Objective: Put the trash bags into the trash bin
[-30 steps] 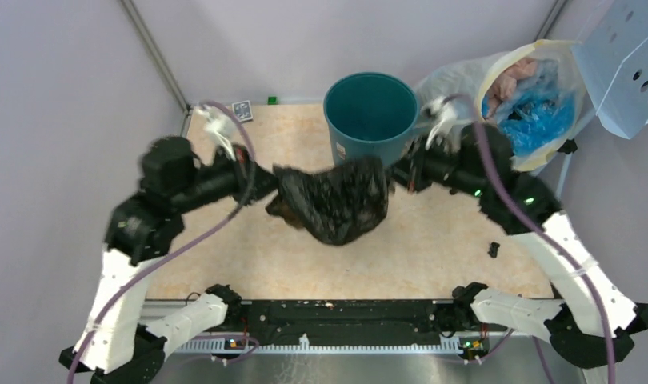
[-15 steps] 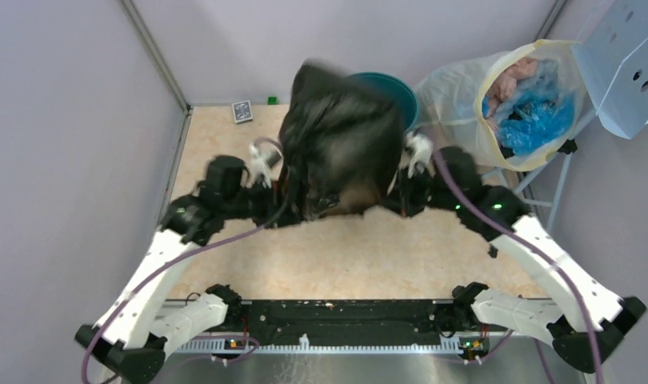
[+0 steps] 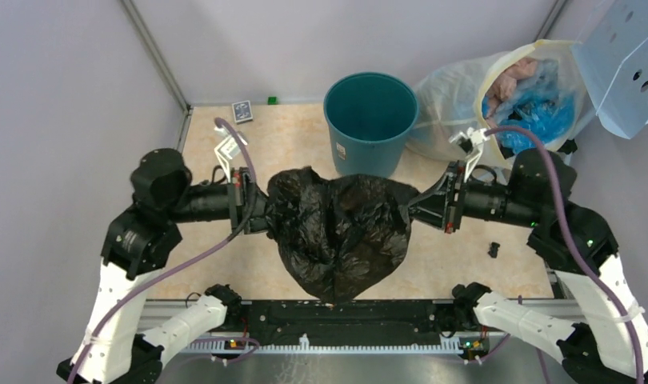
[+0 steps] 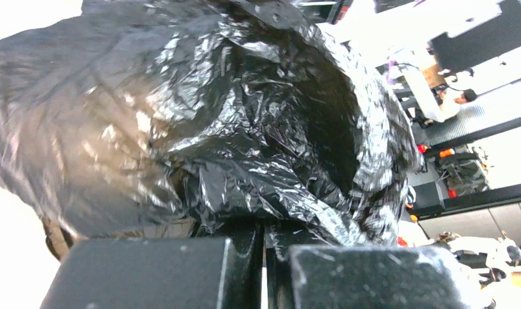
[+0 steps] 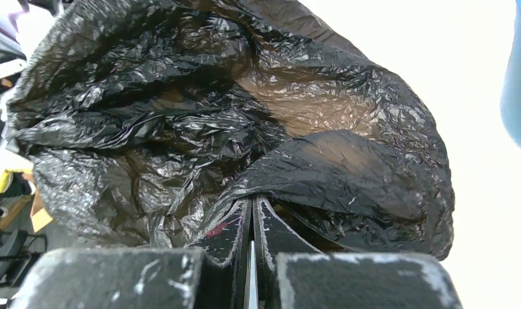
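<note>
A glossy black crinkled trash bag (image 3: pixel 337 232) hangs spread between my two grippers over the middle of the table, its bottom sagging toward the near edge. My left gripper (image 3: pixel 266 210) is shut on the bag's left edge, and my right gripper (image 3: pixel 407 206) is shut on its right edge. The left wrist view shows the bag (image 4: pixel 213 116) billowing open just beyond my pinched left gripper (image 4: pixel 264 225). From the right wrist, the film (image 5: pixel 213 116) bunches at my closed right gripper (image 5: pixel 253 203). The teal trash bin (image 3: pixel 370 144) stands upright behind the bag, mouth open.
A large translucent sack (image 3: pixel 445 100) with blue and pink contents leans at the back right beside a perforated pale panel (image 3: pixel 625 56). A small card box (image 3: pixel 242 110) lies at the back left. A small black piece (image 3: pixel 494 249) sits on the table's right side.
Half a second ago the bag was flung up in front of the bin. It has come back down toward the near edge, and both grippers have moved apart, stretching it wider.
</note>
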Robot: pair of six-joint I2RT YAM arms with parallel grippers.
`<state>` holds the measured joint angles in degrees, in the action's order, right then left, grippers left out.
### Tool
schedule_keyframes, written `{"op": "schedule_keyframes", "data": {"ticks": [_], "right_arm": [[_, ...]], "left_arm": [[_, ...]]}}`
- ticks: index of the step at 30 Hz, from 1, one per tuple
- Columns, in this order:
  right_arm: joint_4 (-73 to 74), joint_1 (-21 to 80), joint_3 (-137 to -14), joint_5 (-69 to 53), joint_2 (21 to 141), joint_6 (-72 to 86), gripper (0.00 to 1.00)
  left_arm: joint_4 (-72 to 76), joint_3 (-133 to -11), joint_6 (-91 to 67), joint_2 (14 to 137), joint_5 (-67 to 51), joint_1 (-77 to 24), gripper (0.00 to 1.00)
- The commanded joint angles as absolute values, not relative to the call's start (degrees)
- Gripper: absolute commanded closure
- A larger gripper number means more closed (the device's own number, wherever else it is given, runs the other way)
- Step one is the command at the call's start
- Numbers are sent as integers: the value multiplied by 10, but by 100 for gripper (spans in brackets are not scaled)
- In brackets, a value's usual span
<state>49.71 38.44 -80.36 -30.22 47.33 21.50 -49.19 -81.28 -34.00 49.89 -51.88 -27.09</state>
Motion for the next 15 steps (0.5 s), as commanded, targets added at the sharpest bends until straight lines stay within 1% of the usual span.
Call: {"op": "schedule_keyframes", "data": {"ticks": [1,3,6,11,13,15], "right_arm": [[501,382,-879,-285,532,223,100],[506,382,-864,-239,538,222,100],[498,382,-785,-227,534,221,100],[468,382,-630,-331,493,228,100],[450,382,-582,-366,457,241,100],[433,382,-557,-403,420,252,100]], "left_arm": [[-407,-878,-419,535,-566,-272,100],[-419,-876,-403,545,-543,-272,100],[-401,-785,-393,540,-506,-271,100],[-436,-604,-327,548,-424,-272,100],[-436,-557,-320,550,-428,-271,100],[-433,-535,-317,550,-441,-271,100]]}}
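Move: The black trash bag hangs stretched between the two closed grippers, its middle about 14 cm right and 3 cm back of the left hand, some 10 cm below both; from the right hand it is 13 cm left and 3 cm back. The trash bin stands roughly 35 cm ahead, 20 cm right and 27 cm below the left hand; for the right hand, 33 cm ahead, 7 cm left, 25 cm lower. A full clear sack lies 32 cm ahead, 24 cm right and 15 cm below the right hand. The black bag, still pinched at both sides, gets another shake: both hands rise 3 to 5 cm, then swing sharply down together by about 20 cm. On the way down the left hand pushes forward, while the right eases forward and then back. Both grippers roll and dip their tips, edging slightly nearer each other, fingers staying shut. ##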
